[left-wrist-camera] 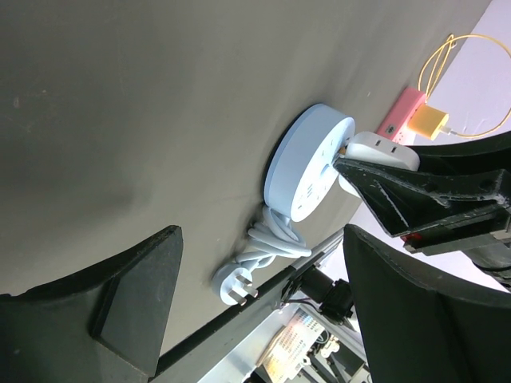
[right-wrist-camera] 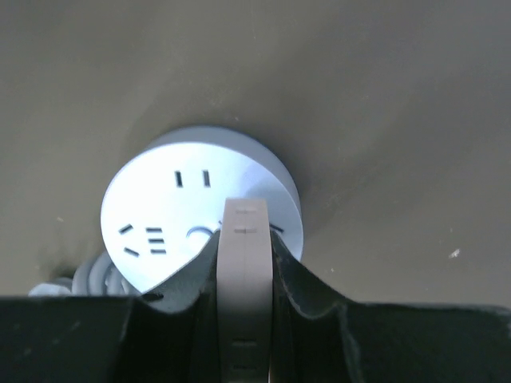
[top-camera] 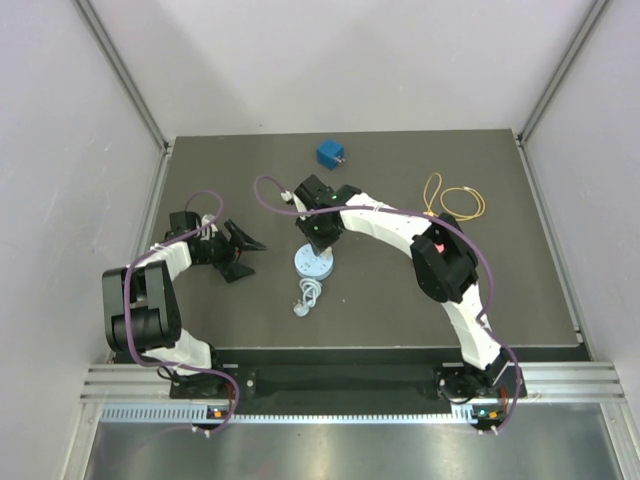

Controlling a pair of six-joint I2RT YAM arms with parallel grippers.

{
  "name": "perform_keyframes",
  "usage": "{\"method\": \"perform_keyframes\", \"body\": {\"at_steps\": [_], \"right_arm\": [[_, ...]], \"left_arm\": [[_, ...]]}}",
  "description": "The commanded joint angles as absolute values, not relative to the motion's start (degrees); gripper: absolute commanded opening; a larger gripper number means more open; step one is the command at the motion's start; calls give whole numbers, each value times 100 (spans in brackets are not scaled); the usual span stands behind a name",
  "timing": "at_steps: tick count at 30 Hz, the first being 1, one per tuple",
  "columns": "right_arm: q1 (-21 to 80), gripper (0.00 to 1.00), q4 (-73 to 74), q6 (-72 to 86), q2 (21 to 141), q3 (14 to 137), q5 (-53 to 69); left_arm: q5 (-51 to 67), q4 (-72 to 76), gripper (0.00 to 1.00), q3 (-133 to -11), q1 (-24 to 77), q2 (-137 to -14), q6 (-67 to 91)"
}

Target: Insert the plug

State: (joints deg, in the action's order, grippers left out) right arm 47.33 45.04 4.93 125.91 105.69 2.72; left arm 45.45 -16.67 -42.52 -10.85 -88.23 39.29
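Observation:
My right gripper (right-wrist-camera: 245, 239) is shut on a white plug (right-wrist-camera: 245, 271), which stands on edge between the two dark fingers (right-wrist-camera: 315, 279). The plug's front end is at the face of a round pale-blue socket (right-wrist-camera: 172, 211), near its right rim. I cannot tell whether the pins are in a slot. From the top view the right gripper (top-camera: 320, 236) hangs right over the socket (top-camera: 313, 266). My left gripper (top-camera: 243, 252) stands open a little to the socket's left, with nothing in it. In the left wrist view the left gripper (left-wrist-camera: 263, 231) faces the socket (left-wrist-camera: 307, 163) and the plug (left-wrist-camera: 385, 150).
The socket's own coiled white cord (top-camera: 308, 297) with its three-pin end (left-wrist-camera: 235, 286) lies just in front of it. A blue cube adapter (top-camera: 331, 153) sits at the back of the mat. A yellow cable (top-camera: 455, 200) with a pink and yellow block (left-wrist-camera: 415, 118) lies at the right.

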Motion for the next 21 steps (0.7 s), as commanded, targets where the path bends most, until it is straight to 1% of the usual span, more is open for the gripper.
{"method": "perform_keyframes", "body": {"at_steps": [1, 7, 11, 12, 14, 15, 17, 18, 20, 21], "right_arm": [[4729, 0, 4527, 413, 12973, 10134, 79], [4737, 0, 4377, 431, 13017, 9791, 35], [4746, 0, 4316, 413, 12982, 9808, 35], [4737, 3, 4333, 430, 12955, 9913, 35], [4729, 14, 4351, 439, 12842, 10150, -95], [4737, 25, 4385, 439, 12797, 10247, -105], [4720, 35, 4412, 448, 12657, 10562, -79], [4728, 42, 4438, 448, 12621, 10669, -70], [4728, 48, 4439, 448, 12508, 10906, -105], [4702, 54, 4438, 457, 12489, 10968, -123]], "left_arm": [[4544, -1591, 86, -4307, -1116, -8578, 3823], [4500, -1635, 86, -4333, -1125, -8561, 3797], [4456, -1661, 86, -4342, -1125, -8552, 3771], [4447, -1661, 85, -4350, -1116, -8543, 3771], [4438, -1679, 86, -4359, -1116, -8534, 3762], [4421, -1679, 85, -4359, -1125, -8525, 3744], [4421, -1696, 86, -4368, -1116, -8517, 3744], [4403, -1696, 85, -4368, -1125, -8499, 3735], [4403, -1705, 86, -4368, -1116, -8482, 3735], [4403, -1714, 86, -4368, -1116, -8473, 3718]]}}
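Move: The right hand still grips the white plug over the round blue power strip, whose middle lies about 2 cm back, 2 cm to its left and 4 cm down. The coiled cord is some 9 cm back and 3 cm left of the hand, the cord's own plug about 13 cm back and 5 cm left, both roughly 6 cm down. From the idle left hand the strip is about 14 cm to the right, level with it fore and aft, and some 6 cm lower. With the white plug still pinched, the right hand bears down about half a centimetre towards the strip's socket holes, easing very slightly forward, and holds there briefly. Then the fingers open to about half their range, letting go of the plug's two sides, while the hand backs upward by just under 1 cm and creeps about half a centimetre forward, its fingertips tilting forward only a few degrees. ##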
